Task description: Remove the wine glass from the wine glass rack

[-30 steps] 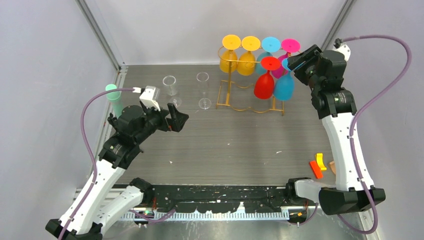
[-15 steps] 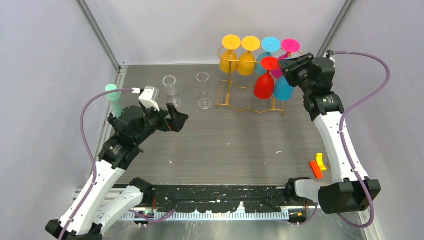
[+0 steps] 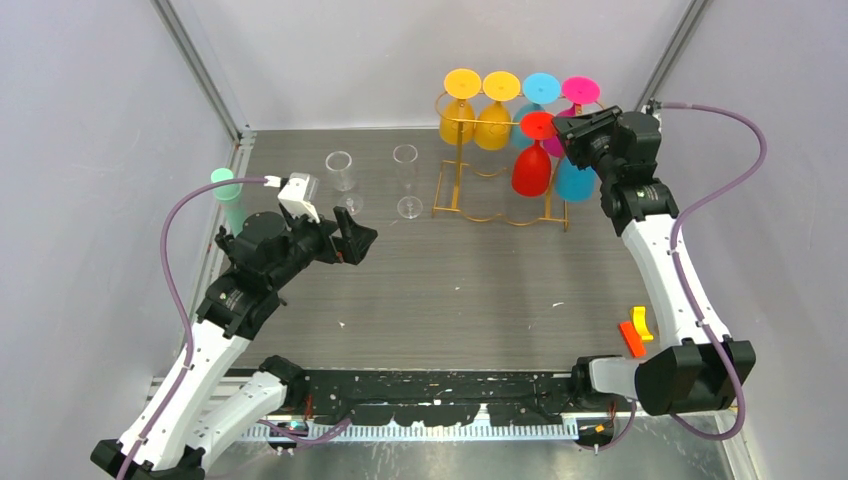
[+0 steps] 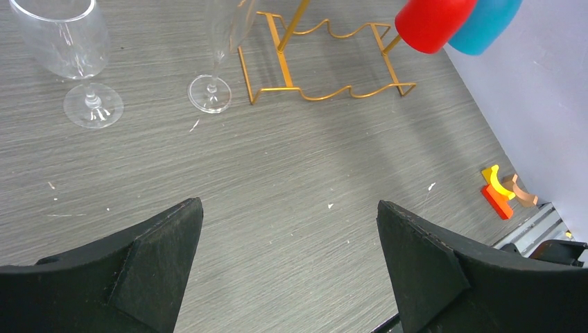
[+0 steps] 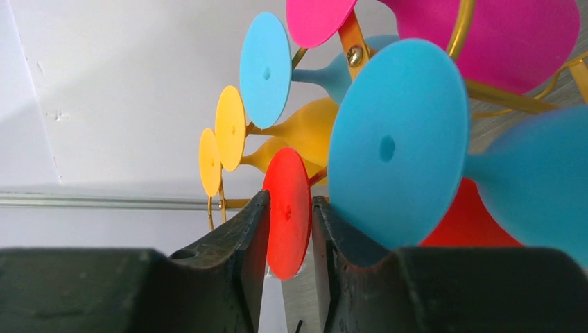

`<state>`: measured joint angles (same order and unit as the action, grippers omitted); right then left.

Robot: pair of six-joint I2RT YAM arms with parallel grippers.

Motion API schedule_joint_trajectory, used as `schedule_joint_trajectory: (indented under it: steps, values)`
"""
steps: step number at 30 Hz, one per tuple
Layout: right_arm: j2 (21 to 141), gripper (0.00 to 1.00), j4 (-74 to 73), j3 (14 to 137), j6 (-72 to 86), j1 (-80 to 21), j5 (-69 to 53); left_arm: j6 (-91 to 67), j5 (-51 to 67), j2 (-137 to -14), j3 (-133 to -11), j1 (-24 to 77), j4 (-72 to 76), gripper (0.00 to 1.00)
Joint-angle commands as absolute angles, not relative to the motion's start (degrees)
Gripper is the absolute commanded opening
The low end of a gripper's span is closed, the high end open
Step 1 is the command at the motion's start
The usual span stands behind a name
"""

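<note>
The gold wire wine glass rack stands at the back of the table with several coloured glasses hanging upside down from its top rail. The red wine glass hangs at the front. My right gripper reaches in from the right at the level of the feet. In the right wrist view its two fingers are on either side of the red glass's round foot, and the right gripper is closing on it. My left gripper hovers open over bare table, holding nothing.
Blue, pink and yellow glasses crowd the rack beside the red one. Two clear glasses stand left of the rack. A green cup sits at the left edge, small orange and red blocks at the right.
My right gripper has swung left from beside the rack to the red glass's foot and narrowed its jaws around it. The left arm has not moved.
</note>
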<state>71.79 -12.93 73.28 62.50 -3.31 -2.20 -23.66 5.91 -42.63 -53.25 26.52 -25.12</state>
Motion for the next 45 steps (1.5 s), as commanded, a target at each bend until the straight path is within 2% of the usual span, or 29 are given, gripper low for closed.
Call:
schedule_joint_trajectory:
  steps: [1, 9, 16, 30, 39, 45]
  values:
    - [72.4, 0.33, -9.9, 72.8, 63.5, -3.2, -0.9, -24.0, 6.7, -42.5, -53.9, 26.6, -23.8, 1.00]
    - [72.5, 0.21, -9.1, 71.8, 64.5, -3.2, -1.4, -24.1, 6.8, -42.3, -53.7, 26.6, -24.0, 1.00]
    - [71.1, 0.01, -8.2, 71.4, 65.2, -3.1, -1.3, -24.1, 6.6, -42.1, -53.7, 26.6, -24.2, 1.00]
    - [62.2, 0.00, -8.4, 69.8, 68.2, -3.2, 0.8, -24.8, 4.0, -42.1, -53.4, 26.6, -23.1, 1.00]
    - [60.0, 0.00, -7.1, 65.8, 71.9, -3.2, -8.4, -28.0, 3.8, -43.1, -53.7, 26.6, -23.0, 1.00]
    - [54.3, 0.00, 3.1, 59.4, 77.1, -3.5, -16.2, -31.9, 7.2, -45.9, -53.3, 26.6, -20.2, 1.00]
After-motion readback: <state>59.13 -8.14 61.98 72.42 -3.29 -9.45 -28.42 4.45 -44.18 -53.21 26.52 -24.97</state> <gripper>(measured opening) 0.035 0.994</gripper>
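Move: The right gripper is already at the top of the red wine glass, its part-open fingers one above and one below the foot. The glass's middle hangs about 8 cm below this hand and 2 cm to its left. At about the same height, the front blue glass is about 7 cm to the right, the magenta one some 8 cm ahead and 6 cm right, and the rear blue one 8 cm ahead and 2 cm left. From the left hand, the red glass is roughly 18 cm ahead and 36 cm right, about level. Ease the right gripper down about 1 cm while closing its fingers flat on the red glass's foot, pinching it from above and below. Then, keeping that hold, draw the glass back towards the base and up about 4 cm each, out of the rack's hook. Carry on back and to the left while sinking a couple of centimetres, rolling about 10 degrees. ##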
